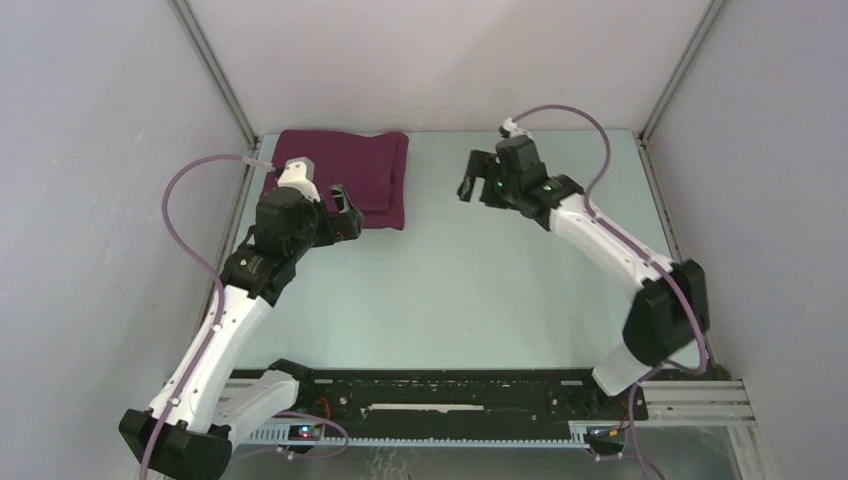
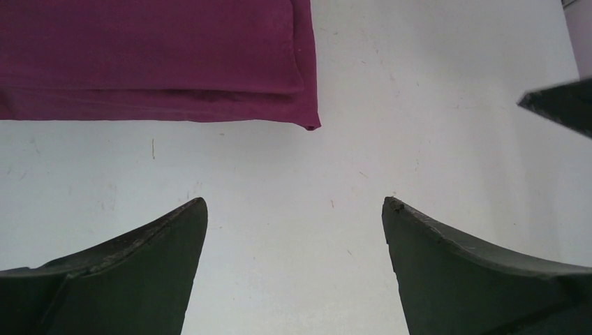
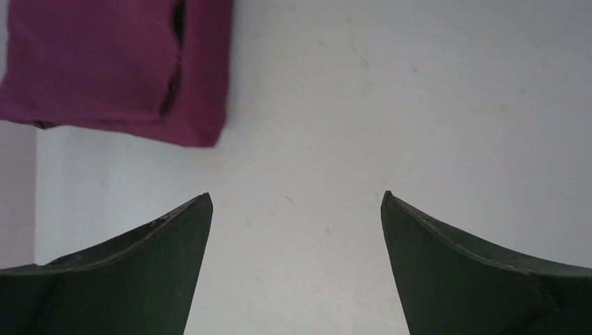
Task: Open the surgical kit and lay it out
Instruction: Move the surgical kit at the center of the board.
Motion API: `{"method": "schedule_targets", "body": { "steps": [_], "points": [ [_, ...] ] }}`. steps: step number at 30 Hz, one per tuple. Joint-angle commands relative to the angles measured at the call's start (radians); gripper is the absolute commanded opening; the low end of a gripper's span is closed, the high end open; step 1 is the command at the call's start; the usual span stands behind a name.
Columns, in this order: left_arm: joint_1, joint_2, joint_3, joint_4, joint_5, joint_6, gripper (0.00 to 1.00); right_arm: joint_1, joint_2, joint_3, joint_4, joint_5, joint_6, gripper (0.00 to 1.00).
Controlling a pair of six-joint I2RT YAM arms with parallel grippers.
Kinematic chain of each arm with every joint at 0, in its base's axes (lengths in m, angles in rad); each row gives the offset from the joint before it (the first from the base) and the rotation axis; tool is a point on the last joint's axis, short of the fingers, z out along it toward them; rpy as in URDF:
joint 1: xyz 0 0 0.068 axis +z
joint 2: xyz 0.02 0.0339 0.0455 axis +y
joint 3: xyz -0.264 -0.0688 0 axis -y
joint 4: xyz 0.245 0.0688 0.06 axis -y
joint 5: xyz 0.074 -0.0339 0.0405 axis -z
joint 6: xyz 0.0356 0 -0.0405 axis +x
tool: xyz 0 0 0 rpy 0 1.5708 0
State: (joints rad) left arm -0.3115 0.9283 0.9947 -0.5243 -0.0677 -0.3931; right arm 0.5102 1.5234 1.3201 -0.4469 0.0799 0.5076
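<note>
The surgical kit lies as a folded maroon cloth bundle at the far left of the table, still wrapped, so whatever is inside is hidden. My left gripper hovers at the bundle's near right corner, open and empty. In the left wrist view the kit fills the upper left, beyond my left gripper. My right gripper hangs open to the right of the bundle, apart from it. The right wrist view has the kit at its upper left, ahead of the empty right gripper.
Grey enclosure walls with metal corner posts close in the pale table on three sides. A black rail with cabling runs along the near edge between the arm bases. A dark fingertip of the right gripper shows at the left wrist view's right edge.
</note>
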Motion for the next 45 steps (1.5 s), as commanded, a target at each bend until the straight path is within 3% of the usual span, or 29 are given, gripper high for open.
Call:
{"method": "schedule_targets", "body": {
  "steps": [1, 11, 20, 33, 45],
  "points": [
    [0.02, 0.014, -0.009, 0.039, 0.016, -0.006, 1.0, 0.04, 0.172, 0.208, 0.054, -0.04, -0.002, 1.0],
    [0.045, 0.015, -0.004, 0.017, 0.028, 0.0, 1.0, 0.079, 0.604, 0.701, 0.007, -0.138, 0.001, 1.0],
    [0.054, -0.004, 0.006, -0.005, 0.032, -0.001, 1.0, 0.112, 0.858, 0.981, -0.022, -0.145, 0.014, 1.0],
    [0.054, -0.008, 0.002, -0.005, 0.044, -0.012, 1.0, 0.14, 1.042, 1.104, 0.031, -0.091, 0.021, 0.97],
    [0.054, -0.007, 0.0, -0.013, 0.034, -0.009, 1.0, 0.148, 1.086, 1.111, 0.066, -0.132, 0.042, 0.71]
  ]
}}
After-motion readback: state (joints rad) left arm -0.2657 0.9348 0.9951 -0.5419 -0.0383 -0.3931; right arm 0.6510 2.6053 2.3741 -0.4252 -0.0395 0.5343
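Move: Lying flat near the board's far left corner, the maroon surgical kit has its middle some 36 cm left of the right hand, about 17 cm ahead and 18 cm below. Its right edge, the part being reached for, is only about 19 cm left of that hand, likewise 17 cm ahead. From the idle left hand the kit's middle is roughly 27 cm ahead, 8 cm left and 23 cm below. Sweeping left and forward across the bare board, the right hand covers about 21 cm left and 14 cm forward, turning a little over 10 degrees counter-clockwise. It then sinks nearly straight down over the folded right edge of the surgical kit, some 13 cm lower in all, and the wide-open fingers begin closing around the fold, by about a quarter. ##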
